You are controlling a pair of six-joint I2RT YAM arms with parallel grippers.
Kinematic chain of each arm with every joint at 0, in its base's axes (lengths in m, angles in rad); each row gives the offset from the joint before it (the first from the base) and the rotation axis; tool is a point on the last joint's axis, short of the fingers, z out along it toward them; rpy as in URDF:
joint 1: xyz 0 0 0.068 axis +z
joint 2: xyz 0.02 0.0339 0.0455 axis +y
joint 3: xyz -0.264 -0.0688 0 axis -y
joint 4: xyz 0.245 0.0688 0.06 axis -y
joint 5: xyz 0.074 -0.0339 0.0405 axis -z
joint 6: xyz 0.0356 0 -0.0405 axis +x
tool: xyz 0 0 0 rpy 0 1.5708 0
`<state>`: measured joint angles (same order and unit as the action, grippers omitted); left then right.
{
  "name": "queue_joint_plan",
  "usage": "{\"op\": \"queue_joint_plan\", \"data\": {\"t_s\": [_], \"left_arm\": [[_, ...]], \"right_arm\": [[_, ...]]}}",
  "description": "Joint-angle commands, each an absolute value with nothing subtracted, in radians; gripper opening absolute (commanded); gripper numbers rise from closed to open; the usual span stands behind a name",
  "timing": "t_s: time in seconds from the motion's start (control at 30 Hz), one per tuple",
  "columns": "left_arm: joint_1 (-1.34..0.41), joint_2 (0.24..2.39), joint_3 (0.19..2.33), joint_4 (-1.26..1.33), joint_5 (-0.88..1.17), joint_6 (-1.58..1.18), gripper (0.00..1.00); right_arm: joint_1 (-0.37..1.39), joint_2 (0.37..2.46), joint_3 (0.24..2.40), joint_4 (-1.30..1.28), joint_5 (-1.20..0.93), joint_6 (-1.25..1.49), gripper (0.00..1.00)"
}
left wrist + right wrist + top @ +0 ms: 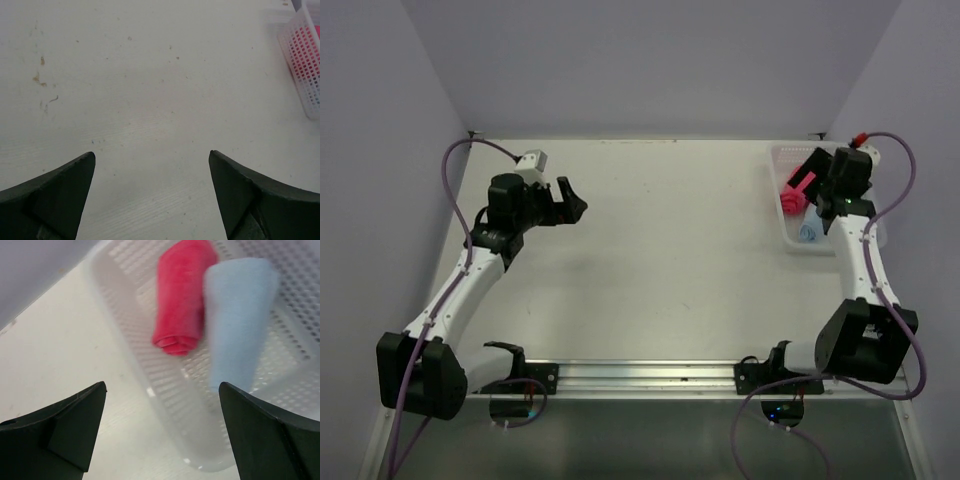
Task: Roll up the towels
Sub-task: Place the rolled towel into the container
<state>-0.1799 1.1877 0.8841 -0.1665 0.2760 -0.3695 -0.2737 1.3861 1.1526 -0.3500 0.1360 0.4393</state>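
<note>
Both towels lie rolled up side by side inside the white mesh basket (165,405). In the right wrist view the red-pink towel (182,295) is on the left and the light blue towel (237,315) on the right, touching it. My right gripper (162,390) hovers open above the basket's left side, toward the back, holding nothing. From above, the red-pink towel (792,200) and a bit of the blue towel (807,233) show beside the right gripper (810,185). My left gripper (570,200) is open over bare table at the far left, its fingers (60,190) wide apart.
The basket (782,158) stands at the table's back right corner, close to the right wall. The left wrist view catches its mesh corner (305,75) at the upper right, with pink showing through. Small brown specks (40,75) mark the table.
</note>
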Motion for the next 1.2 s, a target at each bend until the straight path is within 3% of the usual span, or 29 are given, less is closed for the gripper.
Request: {"op": "queue_joint_plan", "data": {"t_s": [0.0,0.27,0.37,1.17], "left_arm": [[-0.183,1.114,0.879,-0.163,0.149,-0.328,1.0],[-0.184,0.967,0.838,-0.152,-0.058,-0.29,1.0],[-0.184,0.948,0.833,-0.147,-0.084,-0.276,1.0],[-0.196,0.937,0.815,-0.12,-0.06,-0.229,1.0]], "right_arm": [[-0.091,1.299,1.14,-0.368,0.115,0.373,0.99],[0.312,1.195,1.109,-0.337,-0.029,0.276,0.99],[0.373,1.213,1.118,-0.38,-0.011,0.293,0.99],[0.373,1.147,1.032,-0.445,0.268,0.331,0.99]]}}
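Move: Both hands are already empty and wide open. The rolled blue towel lies in the container about 6 cm to the right of the right hand, some 2 cm farther out and 15 cm below. The red towel roll beside it is roughly 8 cm straight ahead of the hand, at the same depth, and the container's middle is about 4 cm ahead and 6 cm right. From the left hand the blue towel is some 74 cm right, 6 cm ahead and 15 cm below. Leftward and fast, the right hand sweeps about 27 cm away from the rolled towels and over the container's left rim, rising a little at first, drawing back some 5 cm and turning counter-clockwise, then eases down slightly and back right a few centimetres. The left hand goes left and up about 6 cm, its fingers levelling out and turning counter-clockwise. Both grippers stay open. ##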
